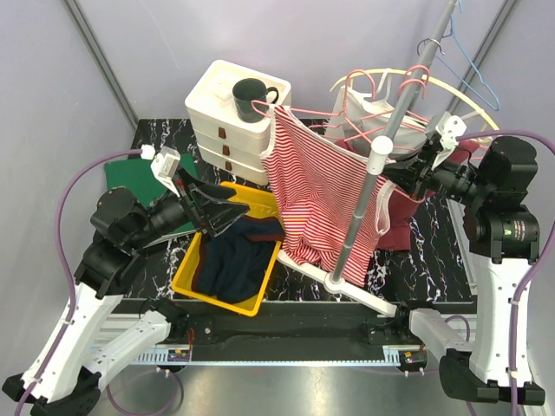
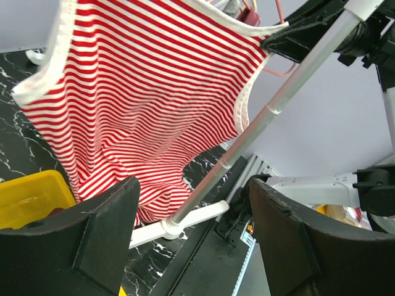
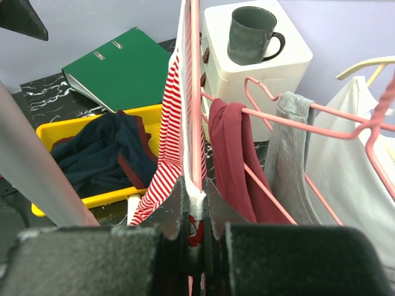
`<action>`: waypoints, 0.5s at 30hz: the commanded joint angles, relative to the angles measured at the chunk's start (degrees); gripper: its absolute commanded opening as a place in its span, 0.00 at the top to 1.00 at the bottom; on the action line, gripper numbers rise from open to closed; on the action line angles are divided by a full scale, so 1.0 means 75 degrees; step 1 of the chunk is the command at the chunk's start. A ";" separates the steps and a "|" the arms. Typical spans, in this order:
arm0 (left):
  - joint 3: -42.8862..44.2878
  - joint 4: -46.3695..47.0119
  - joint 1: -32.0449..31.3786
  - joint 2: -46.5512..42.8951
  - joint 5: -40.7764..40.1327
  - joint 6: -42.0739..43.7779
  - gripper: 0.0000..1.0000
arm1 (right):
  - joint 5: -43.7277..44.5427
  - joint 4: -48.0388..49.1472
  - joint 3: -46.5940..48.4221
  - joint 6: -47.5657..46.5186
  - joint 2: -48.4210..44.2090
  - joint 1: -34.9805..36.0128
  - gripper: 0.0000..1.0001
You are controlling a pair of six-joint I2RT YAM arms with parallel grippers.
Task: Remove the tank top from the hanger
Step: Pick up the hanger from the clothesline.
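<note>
The red-and-white striped tank top (image 1: 316, 186) hangs on a pink hanger (image 1: 263, 107) from the rack's grey pole (image 1: 381, 147). My right gripper (image 1: 392, 178) is shut on the top's white-trimmed edge at its right shoulder. In the right wrist view the jaws (image 3: 196, 209) pinch that white trim, with the striped tank top (image 3: 162, 166) and the pink hanger (image 3: 195, 92) running up from them. My left gripper (image 1: 238, 208) is open over the yellow bin, left of the top. In its wrist view the gripper (image 2: 194, 185) holds nothing, and the tank top (image 2: 142, 92) hangs ahead, untouched.
A yellow bin (image 1: 186, 282) holds dark clothes (image 1: 234, 256). Behind it stand white drawers (image 1: 221, 113) with a dark mug (image 1: 251, 97), and a green folder (image 1: 126, 178) lies at the left. Maroon (image 3: 231, 154), grey (image 3: 287, 160) and white (image 3: 352, 160) garments hang on further hangers.
</note>
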 commanded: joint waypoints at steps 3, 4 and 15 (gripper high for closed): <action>0.0783 0.0542 0.0016 0.0444 -0.0780 -0.0035 0.26 | -0.0348 0.0629 -0.0300 0.0591 -0.0203 0.0047 1.00; 0.0935 0.0542 0.0004 0.0562 -0.0781 -0.0035 0.26 | -0.0337 0.0675 -0.0510 0.0615 -0.0307 0.0047 1.00; 0.2446 0.0015 -0.2138 0.2624 -0.3891 0.0785 0.29 | -0.0137 0.1121 -0.1730 0.1166 -0.1105 0.0047 1.00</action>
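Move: The left end of the pink hanger carrying the striped tank top lies about 14 cm ahead of the open left gripper, 6 cm to its right and 6 cm higher. The mug is some 26 cm ahead of that gripper, 4 cm right and 12 cm lower. From the right gripper the same hanger end is about 12 cm ahead, 20 cm left and 5 cm higher, with the clothesline upright passing 5 cm left and 2 cm back at its level. Bring the left gripper forward about 5 cm and slightly up, then swing it some 4 cm to the right, fingers still wide open, towards the free left end of the pink hanger. Meanwhile keep the right fingers shut on the tank top's right strap and the hanger, and lower them about 5 cm, rolling the wrist roughly 10 degrees. ##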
